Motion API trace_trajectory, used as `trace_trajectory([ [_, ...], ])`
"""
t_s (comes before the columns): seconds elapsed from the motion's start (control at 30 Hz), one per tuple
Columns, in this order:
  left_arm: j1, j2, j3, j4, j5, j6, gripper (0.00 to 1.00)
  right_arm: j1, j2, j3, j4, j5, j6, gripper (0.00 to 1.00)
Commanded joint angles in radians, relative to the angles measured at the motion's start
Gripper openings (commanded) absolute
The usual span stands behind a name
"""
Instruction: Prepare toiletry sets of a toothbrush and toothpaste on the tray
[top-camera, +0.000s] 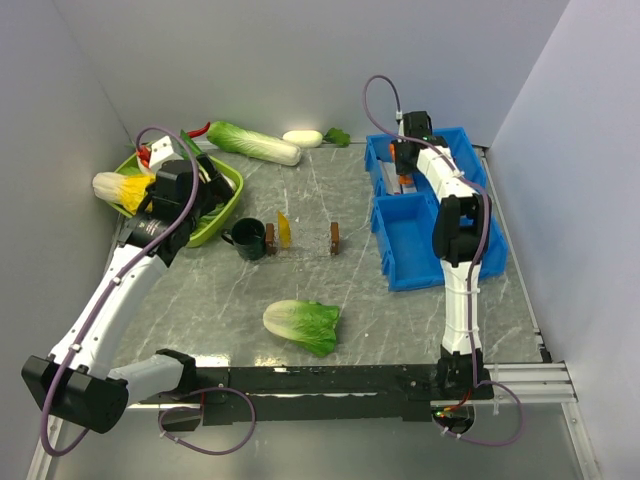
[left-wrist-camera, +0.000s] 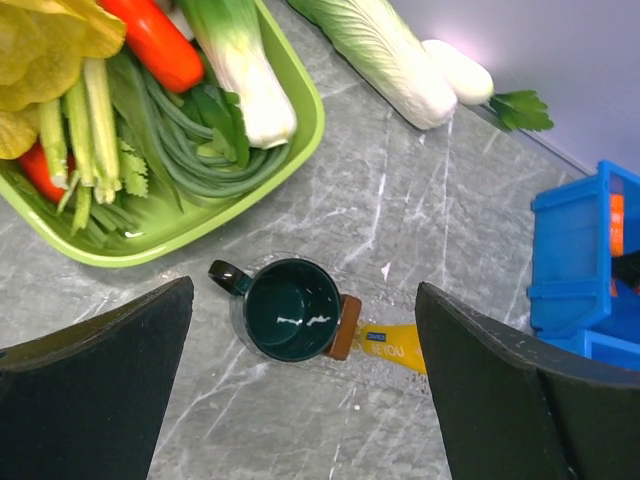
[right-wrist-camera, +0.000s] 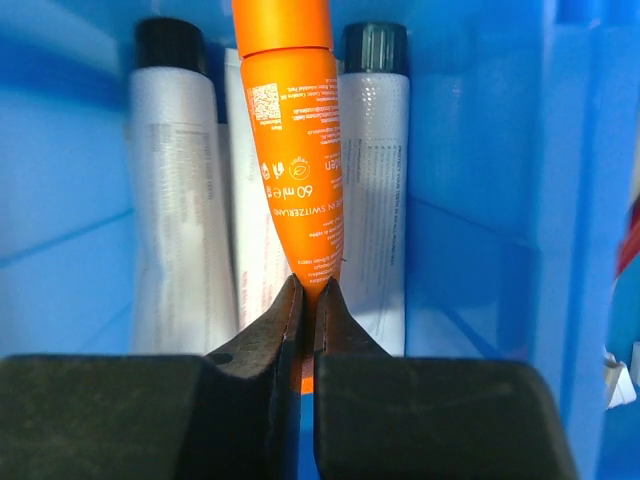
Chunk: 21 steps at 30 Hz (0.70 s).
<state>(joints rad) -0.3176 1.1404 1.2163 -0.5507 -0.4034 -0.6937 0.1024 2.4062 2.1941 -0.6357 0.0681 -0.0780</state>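
My right gripper (right-wrist-camera: 312, 285) is shut on the flat tail of the orange toothpaste (right-wrist-camera: 295, 150), which lies on white tubes (right-wrist-camera: 175, 200) in the rear compartment of the blue bin (top-camera: 425, 265). From above, that gripper (top-camera: 403, 172) reaches into the bin. The yellow toothpaste (left-wrist-camera: 393, 345) lies on a clear tray whose brown handle is against a dark green mug (left-wrist-camera: 290, 308). My left gripper (left-wrist-camera: 303, 300) hangs open high above the mug, beside the green tray (top-camera: 228, 215). No toothbrush shows.
The green tray (left-wrist-camera: 200, 225) holds leeks, beans, carrots and chillies. A napa cabbage (top-camera: 252, 142) and white radish (top-camera: 302, 138) lie by the back wall. A cabbage half (top-camera: 302, 325) sits near the front. The clear tray's other brown handle (top-camera: 334, 238) stands mid-table.
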Motion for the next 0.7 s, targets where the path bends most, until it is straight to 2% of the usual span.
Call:
trace_trajectory([
  [0.0, 0.002, -0.024, -0.001, 0.074, 0.06, 0.039, 0.96, -0.012, -0.168, 0.026, 0.024, -0.042, 0.03, 0.0],
  [0.3, 0.003, 0.076, 0.074, 0.141, 0.164, 0.118, 0.96, -0.01, -0.286, -0.04, 0.016, -0.063, 0.014, 0.0],
  [0.53, 0.002, 0.197, 0.172, 0.196, 0.342, 0.125, 0.97, -0.004, -0.424, -0.105, -0.005, -0.212, 0.066, 0.0],
  [0.67, -0.003, 0.237, 0.204, 0.241, 0.467, 0.08, 0.97, 0.037, -0.502, -0.178, -0.025, -0.275, 0.07, 0.0],
])
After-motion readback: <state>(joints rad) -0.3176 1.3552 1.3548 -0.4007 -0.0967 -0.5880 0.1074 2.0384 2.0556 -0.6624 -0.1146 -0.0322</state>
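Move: The right hand holds the orange toothpaste by its tail just over the white tubes. The tray lies about 34 cm to its left, 18 cm back and 5 cm lower, and the yellow toothpaste on the tray 39 cm left and 15 cm back. The red toothbrush is some 14 cm right, level with it. From the empty left hand, the orange toothpaste is about 31 cm ahead, 56 cm right and 21 cm down. Up out of the blue box goes the right hand, some 15 cm, fingers still shut on the tail of the orange toothpaste, tipping about 10 degrees upward and bending back and left towards the tray as it clears the rim. The open left hand swings right and forward, about 9 cm in all, away from the vegetable basket and towards the orange toothpaste, turning nearly 20 degrees clockwise. ##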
